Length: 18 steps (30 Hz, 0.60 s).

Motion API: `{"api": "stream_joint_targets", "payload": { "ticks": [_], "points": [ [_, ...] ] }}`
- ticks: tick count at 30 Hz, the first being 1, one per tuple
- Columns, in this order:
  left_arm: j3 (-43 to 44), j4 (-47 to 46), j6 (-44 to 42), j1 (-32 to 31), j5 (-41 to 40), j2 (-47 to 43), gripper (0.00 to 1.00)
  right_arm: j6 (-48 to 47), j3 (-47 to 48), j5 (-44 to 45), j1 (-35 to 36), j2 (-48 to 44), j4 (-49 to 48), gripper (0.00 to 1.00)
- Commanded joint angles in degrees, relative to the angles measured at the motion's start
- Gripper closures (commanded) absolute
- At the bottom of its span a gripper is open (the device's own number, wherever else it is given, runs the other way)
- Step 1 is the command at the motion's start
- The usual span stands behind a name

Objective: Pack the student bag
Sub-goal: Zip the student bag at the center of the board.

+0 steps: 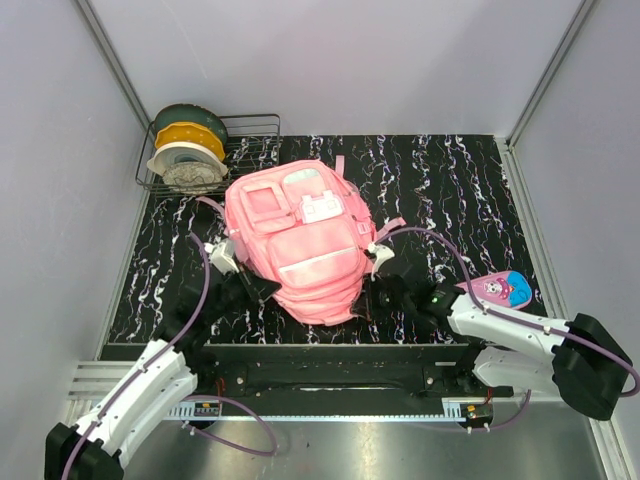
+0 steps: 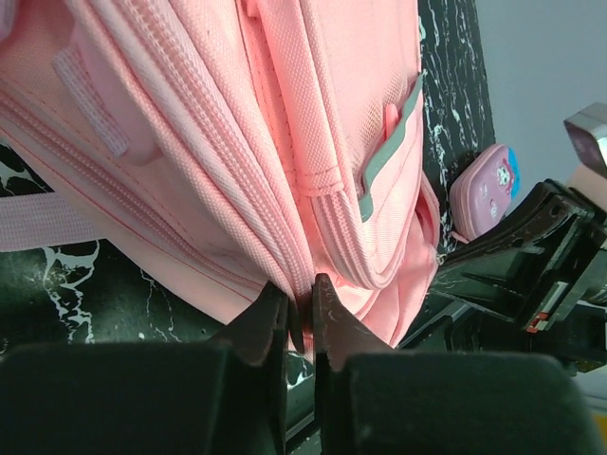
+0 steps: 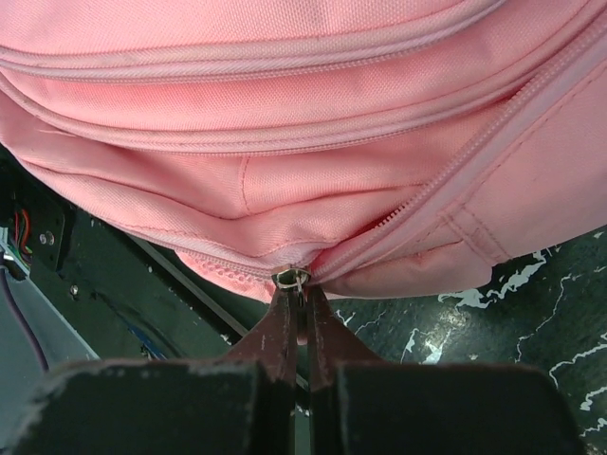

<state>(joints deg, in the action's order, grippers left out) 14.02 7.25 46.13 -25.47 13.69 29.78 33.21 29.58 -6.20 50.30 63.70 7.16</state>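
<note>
The student bag (image 1: pixel 300 240), a large pink backpack, lies flat mid-table with its front pockets facing up. At the bag's near left edge my left gripper (image 1: pixel 262 290) pinches a fold of pink fabric beside the zipper seams (image 2: pixel 302 289). My right gripper (image 1: pixel 372 290) is at the near right corner. In the right wrist view its jaws (image 3: pixel 300 294) are shut on the pull of the metal zipper slider (image 3: pixel 292 278), where the bag's (image 3: pixel 285 95) zipper line ends. In the left wrist view the bag (image 2: pixel 237 142) fills most of the frame.
A small pink-purple cartoon pencil case (image 1: pixel 503 290) lies right of the bag, beside the right arm; it also shows in the left wrist view (image 2: pixel 486 190). A wire rack (image 1: pixel 255 125) at the back left holds plates and bowls. Grey walls enclose the black marbled table (image 1: pixel 450 190).
</note>
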Motion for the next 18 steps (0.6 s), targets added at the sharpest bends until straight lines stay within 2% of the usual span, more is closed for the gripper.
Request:
{"api": "stream_joint_targets", "payload": {
  "ticks": [1, 2, 3, 4, 5, 7, 9, 11, 14, 15, 16, 17, 18],
  "points": [
    [5.05, 5.92, -9.03, 3.40, -0.78, -0.34, 1.00, -4.47, 2.67, 6.37, -0.91, -0.95, 8.31, 1.00],
    [5.40, 5.94, -9.47, 4.02, 0.01, -0.25, 1.00, -4.04, 3.02, 6.37, -0.82, -1.12, 8.40, 1.00],
    [5.49, 5.42, -9.65, 4.64, 1.06, 0.01, 0.88, -3.94, 3.81, 2.46, -0.82, -1.04, 8.31, 1.00],
    [5.40, 2.71, -8.78, 4.73, 3.86, 0.28, 0.62, -4.03, 4.34, 0.42, -0.91, -0.78, 8.14, 1.00],
    [4.97, 0.86, -7.82, 4.65, 5.80, 0.54, 0.16, -3.77, 5.30, -1.34, -0.82, 0.18, 7.96, 1.00],
    [3.30, -7.05, -3.00, 4.64, 12.39, 1.94, 0.01, -1.05, 5.22, -4.25, -0.82, 1.50, 5.07, 1.00],
    [1.89, -12.66, 3.14, 4.56, 13.81, 0.99, 0.01, 2.28, 3.82, -4.70, -0.91, 2.21, 0.95, 1.00],
    [-0.04, -12.79, 6.33, 4.47, 12.24, -2.34, 0.01, 4.83, 2.94, -3.04, -0.91, 3.53, -0.82, 1.00],
    [-2.50, -9.36, 14.32, 3.25, 6.97, -10.78, 0.01, 7.64, 2.33, 0.03, -0.82, 5.29, -2.05, 1.00],
    [-3.03, -5.61, 18.17, 2.19, 3.39, -12.97, 0.01, 8.27, 2.23, 0.74, -0.82, 5.55, -2.58, 1.00],
    [-3.99, -3.66, 19.95, 0.70, 1.27, -17.00, 0.01, 8.71, 2.06, 1.18, -0.73, 5.99, -3.11, 1.00],
    [-4.35, -1.73, 21.27, -3.40, -1.10, -19.38, 0.01, 9.15, 2.14, 1.53, -0.82, 6.26, -4.25, 1.00],
    [-4.44, 4.03, 22.50, -5.62, -7.22, -21.15, 0.01, 9.33, 2.15, 1.71, -0.82, 6.52, -4.61, 1.00]
  ]
}}
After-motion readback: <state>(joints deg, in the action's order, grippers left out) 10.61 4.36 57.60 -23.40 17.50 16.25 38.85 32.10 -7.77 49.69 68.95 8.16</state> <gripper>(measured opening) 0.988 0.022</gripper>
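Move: The left fingers are shut on the student bag's near left edge; the bag's middle lies about 10 cm ahead and 5 cm to their right. The zipper pull is some 16 cm right of the left hand and 4 cm back, already pinched in the right fingers. From the right hand the bag's middle is about 14 cm ahead and 11 cm left, and the pencil case 4 cm ahead and 28 cm right. Left fingers open off the bag's edge and rise about 4 cm while right ones keep pinching the zipper pull. ##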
